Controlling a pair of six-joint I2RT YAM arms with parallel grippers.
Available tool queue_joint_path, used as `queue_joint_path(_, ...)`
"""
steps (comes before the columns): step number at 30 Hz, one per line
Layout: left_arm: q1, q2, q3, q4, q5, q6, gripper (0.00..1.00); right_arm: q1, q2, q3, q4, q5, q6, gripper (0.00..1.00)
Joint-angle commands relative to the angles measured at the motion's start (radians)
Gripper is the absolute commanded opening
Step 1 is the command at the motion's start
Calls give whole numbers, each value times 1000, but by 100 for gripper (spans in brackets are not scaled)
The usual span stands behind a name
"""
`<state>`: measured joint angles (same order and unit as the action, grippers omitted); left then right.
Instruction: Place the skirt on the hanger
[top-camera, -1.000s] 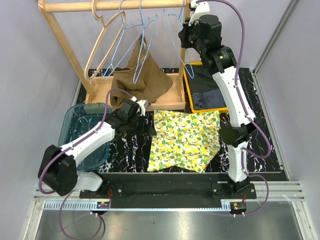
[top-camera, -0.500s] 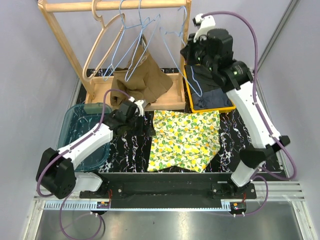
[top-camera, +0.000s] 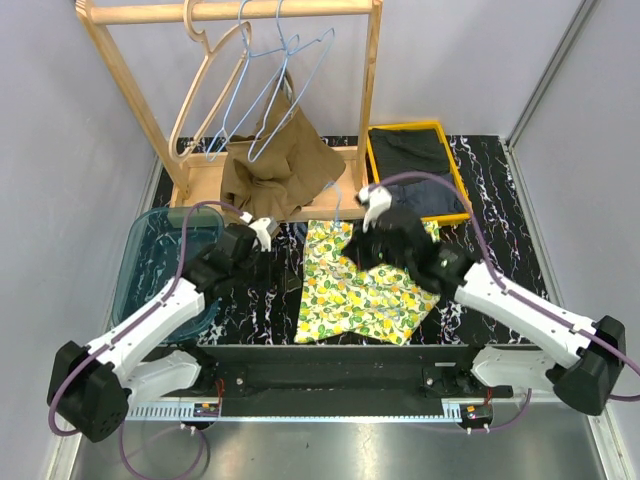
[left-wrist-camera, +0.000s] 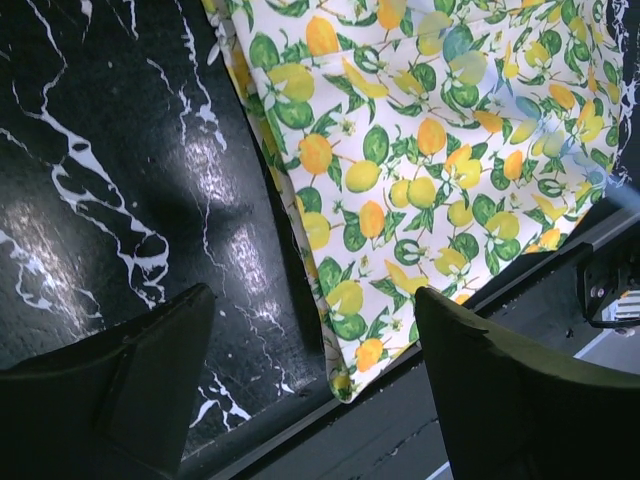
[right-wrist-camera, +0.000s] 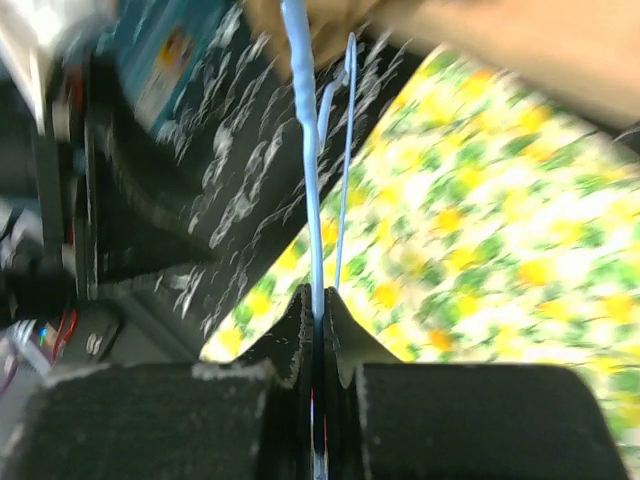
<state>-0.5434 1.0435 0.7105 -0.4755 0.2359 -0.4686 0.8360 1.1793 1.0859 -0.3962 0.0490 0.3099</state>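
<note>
The lemon-print skirt (top-camera: 378, 290) lies flat on the black marble table; it also shows in the left wrist view (left-wrist-camera: 430, 150) and the right wrist view (right-wrist-camera: 500, 230). My right gripper (top-camera: 350, 238) hovers over the skirt's upper left part. In its wrist view the right gripper (right-wrist-camera: 318, 300) is shut on a thin blue wire hanger (right-wrist-camera: 314, 190). My left gripper (top-camera: 272, 258) is open and empty just left of the skirt. In its wrist view the left gripper (left-wrist-camera: 315, 310) straddles the skirt's left hem near the table's front edge.
A wooden rack (top-camera: 230, 12) at the back carries a wooden hanger (top-camera: 205, 80) and blue wire hangers (top-camera: 268, 75). A brown garment (top-camera: 280, 165) hangs from the rack over its base. A yellow bin (top-camera: 372, 160) of dark clothes stands back right. A teal tub (top-camera: 158, 262) stands left.
My right arm has swung down from the rack with the blue hanger to just above the skirt. My left gripper has drawn back slightly from the skirt's edge.
</note>
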Motion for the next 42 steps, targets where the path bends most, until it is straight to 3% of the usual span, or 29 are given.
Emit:
queue_joint_path(1, -12, -88, -60, 43, 29, -45, 81, 135, -105, -229, 401, 18, 146, 0)
queue_joint_path(5, -30, -158, -108, 63, 34, -97, 78, 271, -101, -388, 611, 116, 240, 0)
queue_joint_path(10, -82, -180, -173, 97, 7, -157, 75, 434, -26, -488, 778, 360, 288, 0)
queue_joint_path(17, -162, -155, -232, 169, -36, -251, 70, 561, 91, -534, 818, 665, 441, 0)
queue_joint_path(25, -230, -56, -253, 242, -96, -311, 66, 604, 207, -534, 800, 698, 509, 0)
queue_joint_path(33, -254, -51, -302, 301, -133, -349, 60, 612, 267, -524, 748, 695, 609, 0)
queue_joint_path(42, -309, 117, -310, 364, -176, -386, 56, 611, 309, -494, 691, 716, 670, 0)
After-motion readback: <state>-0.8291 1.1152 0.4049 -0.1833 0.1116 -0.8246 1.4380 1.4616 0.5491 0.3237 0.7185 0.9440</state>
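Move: The lemon skirt lies flat, its near-left corner about 11 cm back, 3 cm right and 11 cm below the open left hand. From the right hand, which already holds the blue hanger, that corner is some 16 cm back, 14 cm left and 23 cm down; the skirt's middle is almost under this hand, 3 cm to its right and 1 cm back. The empty blue bin stands 30 cm left and 6 cm ahead of the left hand, roughly 8 cm lower. The blue hanger, still pinched in the shut right fingers, is brought some 17 cm down, 11 cm back and 7 cm left to the skirt's near-left corner, first sweeping back and left, then sinking nearly straight with a wrist turn of about 20 degrees. The empty left hand draws back and then sinks to the same corner, roughly 9 cm lower overall, tipping a little steeper and narrowing its fingers partway without closing. ##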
